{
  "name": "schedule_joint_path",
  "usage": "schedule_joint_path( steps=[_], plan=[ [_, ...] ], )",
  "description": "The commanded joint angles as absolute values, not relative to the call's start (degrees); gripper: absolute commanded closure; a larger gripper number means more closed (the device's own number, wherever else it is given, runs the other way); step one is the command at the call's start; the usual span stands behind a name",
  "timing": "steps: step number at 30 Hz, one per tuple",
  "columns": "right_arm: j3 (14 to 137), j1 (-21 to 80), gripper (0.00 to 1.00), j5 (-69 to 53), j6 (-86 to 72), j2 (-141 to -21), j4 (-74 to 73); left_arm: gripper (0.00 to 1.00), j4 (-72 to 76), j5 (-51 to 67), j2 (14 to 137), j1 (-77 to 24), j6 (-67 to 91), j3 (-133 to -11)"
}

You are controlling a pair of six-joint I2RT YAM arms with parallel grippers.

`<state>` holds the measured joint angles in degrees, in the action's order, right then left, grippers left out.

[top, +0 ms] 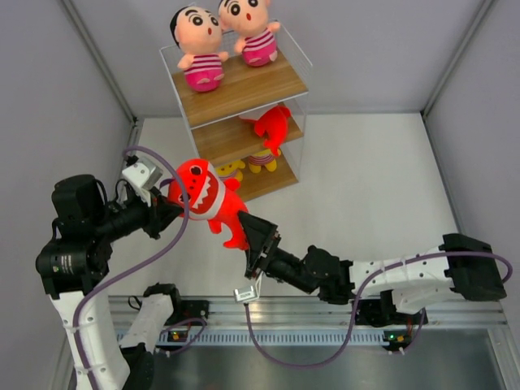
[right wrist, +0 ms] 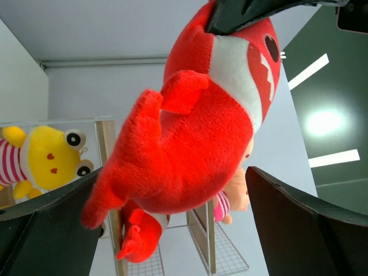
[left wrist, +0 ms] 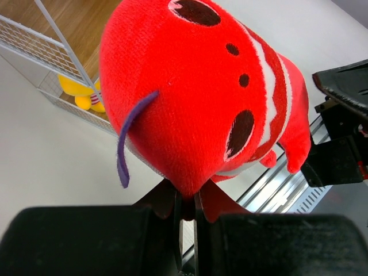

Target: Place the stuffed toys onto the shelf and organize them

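My left gripper (top: 166, 207) is shut on the top of a red toothy shark (top: 207, 195) and holds it in the air in front of the shelf (top: 244, 89). The left wrist view shows the jaws (left wrist: 187, 210) pinching its red plush (left wrist: 190, 86). My right gripper (top: 256, 244) is open at the shark's tail end. In the right wrist view the shark (right wrist: 195, 132) hangs between the spread fingers (right wrist: 287, 224). Two boy dolls (top: 199, 45) (top: 253, 31) sit on the top board. A second shark (top: 272, 126) lies on the middle board. Yellow dolls (top: 230, 171) sit on the bottom board.
Grey walls close in the white table (top: 374, 179) on three sides. The shelf's wire frame (left wrist: 52, 46) and a yellow doll (left wrist: 86, 95) show at the upper left of the left wrist view. A metal rail (top: 325, 305) runs along the near edge by the arm bases.
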<state>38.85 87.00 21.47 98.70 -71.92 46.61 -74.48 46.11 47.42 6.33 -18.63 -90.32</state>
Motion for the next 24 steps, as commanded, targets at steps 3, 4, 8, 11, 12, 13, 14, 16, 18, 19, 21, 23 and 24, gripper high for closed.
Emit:
schedule_joint_path(
  steps=[3, 4, 8, 11, 12, 13, 14, 16, 18, 19, 21, 23, 24],
  plan=[
    [43.2, 87.6, 0.01, 22.9, 103.5, -75.1, 54.6, 1.00, -71.4, 49.0, 47.1, 6.7, -17.9, -90.4],
    [43.5, 87.6, 0.01, 22.8, 102.8, -75.2, 54.3, 1.00, -71.3, 49.0, 47.0, 6.7, -17.9, -90.4],
    [45.5, 87.6, 0.37, 22.8, 101.0, -75.5, 53.5, 1.00, -71.3, 48.9, 46.4, 6.7, -18.1, -90.0],
    [46.2, 87.9, 0.55, 23.2, 100.0, -74.5, 51.4, 1.00, -71.3, 47.7, 46.1, 6.7, -18.4, -89.3],
    [46.4, 88.1, 0.59, 23.6, 99.5, -74.0, 49.4, 0.98, -71.3, 46.8, 46.0, 6.7, -18.5, -88.9],
    [46.8, 88.2, 0.67, 23.8, 97.9, -73.5, 48.3, 0.89, -71.3, 46.1, 45.8, 6.7, -18.6, -88.6],
    [46.9, 88.3, 0.73, 23.9, 96.7, -71.9, 47.1, 0.68, -71.4, 45.4, 45.6, 6.7, -18.7, -88.3],
    [47.4, 88.3, 1.00, 24.0, 91.8, -68.9, 44.0, 0.46, -71.3, 42.9, 45.4, 6.7, -19.1, -87.5],
    [48.1, 88.3, 1.00, 23.8, 88.3, -66.9, 41.0, 0.37, -71.4, 41.1, 44.9, 6.7, -19.6, -86.8],
    [49.3, 88.3, 1.00, 23.7, 85.5, -65.9, 34.7, 0.32, -71.3, 40.6, 44.7, 6.7, -19.9, -86.2],
    [50.9, 88.3, 1.00, 22.9, 82.9, -63.0, 28.2, 0.20, -71.4, 39.6, 44.2, 6.7, -20.2, -85.9],
    [55.7, 88.2, 1.00, 23.6, 78.0, -61.3, 13.8, 0.18, -71.4, 36.4, 43.9, 6.7, -20.5, -85.9],
    [57.6, 88.1, 1.00, 24.2, 76.3, -61.0, 8.9, 0.18, -71.4, 34.6, 43.4, 6.7, -20.7, -85.9]
  ],
)
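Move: The red shark is still pinched at the head end by the left gripper, its middle about 9 cm to the right of that hand, roughly level in height. From the open right gripper, whose pads straddle the tail, that middle lies some 7 cm left, 5 cm ahead and 3 cm higher. On the shelf, the shelved shark is about 26 cm ahead of the right hand, 7 cm right and 6 cm below; a yellow toy sits some 28 cm ahead, 3 cm right and 29 cm below. Ease the right gripper a centimetre left along the shark and close it on the tail while rising about 2 cm. Then open the left gripper wide to free the head, backing it some 2 cm left and 2 cm down. With the tail held, lift the right hand roughly another 3 cm and draw it nearly 3 cm right, rolling its top forward a little over 10 degrees. ##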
